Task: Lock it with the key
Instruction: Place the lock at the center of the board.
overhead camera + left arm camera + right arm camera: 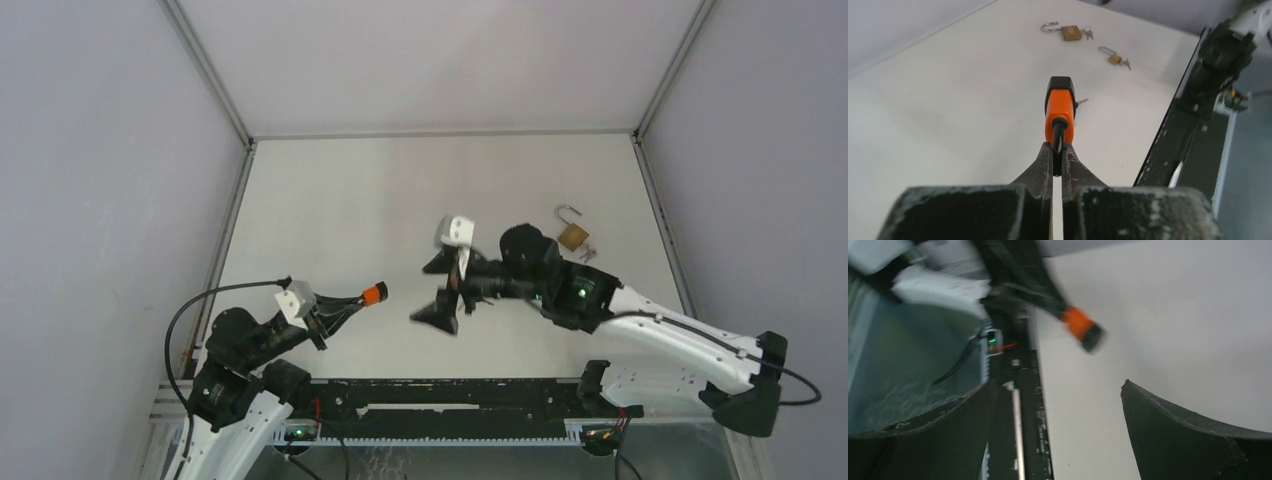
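Note:
An orange padlock (1059, 107) with a black end hangs in the air, held by its dark shackle. My left gripper (1058, 146) is shut on that shackle. A small silver key (1081, 101) lies on the table beyond the lock's black end. From above, the lock (375, 293) sits at the tip of my left gripper (358, 299). My right gripper (420, 294) hovers just right of it, open wide and holding nothing. In the right wrist view the lock (1079, 325) is blurred, ahead of and above the open right gripper (1060, 382).
Two brass padlocks with open shackles lie on the white table, one far (1070, 32) and one nearer (1114, 58), each with keys beside it. From above, one brass padlock (572, 235) shows behind the right arm. The black rail (450, 395) runs along the near edge.

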`<move>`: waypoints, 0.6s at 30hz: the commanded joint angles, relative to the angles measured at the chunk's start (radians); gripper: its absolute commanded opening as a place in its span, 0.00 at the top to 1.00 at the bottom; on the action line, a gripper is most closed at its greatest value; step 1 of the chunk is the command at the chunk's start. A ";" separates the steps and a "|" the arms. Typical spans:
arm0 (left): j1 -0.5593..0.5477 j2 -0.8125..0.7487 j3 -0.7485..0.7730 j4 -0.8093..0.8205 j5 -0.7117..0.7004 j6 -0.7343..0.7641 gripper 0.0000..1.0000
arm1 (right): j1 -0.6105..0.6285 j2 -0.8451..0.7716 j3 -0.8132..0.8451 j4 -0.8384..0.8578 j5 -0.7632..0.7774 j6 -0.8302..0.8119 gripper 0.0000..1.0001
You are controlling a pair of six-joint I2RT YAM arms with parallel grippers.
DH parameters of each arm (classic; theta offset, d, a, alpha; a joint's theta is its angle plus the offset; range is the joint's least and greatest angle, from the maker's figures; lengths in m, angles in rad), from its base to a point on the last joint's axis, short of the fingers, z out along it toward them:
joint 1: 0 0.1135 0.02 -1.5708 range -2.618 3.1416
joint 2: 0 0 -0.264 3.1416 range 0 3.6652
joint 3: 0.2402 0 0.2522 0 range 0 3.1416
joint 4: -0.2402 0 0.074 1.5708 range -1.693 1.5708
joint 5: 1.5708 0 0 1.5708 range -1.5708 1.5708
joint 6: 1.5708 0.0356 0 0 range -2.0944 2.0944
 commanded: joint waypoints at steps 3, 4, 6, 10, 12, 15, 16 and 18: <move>-0.045 0.064 0.150 -0.176 0.093 0.448 1.00 | 0.319 0.044 0.109 -0.139 0.038 -0.406 0.01; -0.053 0.071 0.160 -0.185 0.094 0.461 1.00 | 0.334 0.077 0.149 -0.159 0.080 -0.408 0.01; -0.057 0.079 0.170 -0.194 0.097 0.477 1.00 | 0.340 0.163 0.230 -0.202 0.138 -0.402 0.01; -0.060 0.086 0.181 -0.218 0.096 0.512 1.00 | 0.339 0.280 0.330 -0.225 0.152 -0.420 0.08; -0.060 0.090 0.188 -0.224 0.097 0.512 1.00 | 0.334 0.325 0.366 -0.227 0.139 -0.422 0.14; -0.061 0.090 0.192 -0.226 0.106 0.510 1.00 | 0.309 0.361 0.384 -0.216 0.080 -0.403 0.23; -0.061 0.090 0.191 -0.226 0.108 0.511 1.00 | 0.298 0.368 0.384 -0.209 0.057 -0.391 0.29; -0.060 0.091 0.192 -0.229 0.113 0.510 1.00 | 0.273 0.383 0.384 -0.193 0.026 -0.366 0.32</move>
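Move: The right hand, open and empty, has the orange padlock about 8 cm to its left, some 2 cm back and 3 cm lower; the left fingertips pinching its shackle are roughly 12 cm left, 4 cm back and 3 cm lower. The loose black keys lie on the table about 15 cm to the right hand's right, 8 cm ahead and 27 cm below. From the left hand the padlock body is about 4 cm right and 2 cm ahead, level with it. The right hand swings quickly back about 10 cm and slightly up, then curves left, forward and down around the padlock's free end, ending some 9 cm farther left with its fingers turned counter-clockwise and tipped lower, just starting to close but still wide, the padlock's end between them nearer the forward finger. Meanwhile the left hand keeps its pinch on the shackle and draws the padlock back some 2 cm and slightly down, tipping its fingers about 20 degrees downward and turning clockwise. ##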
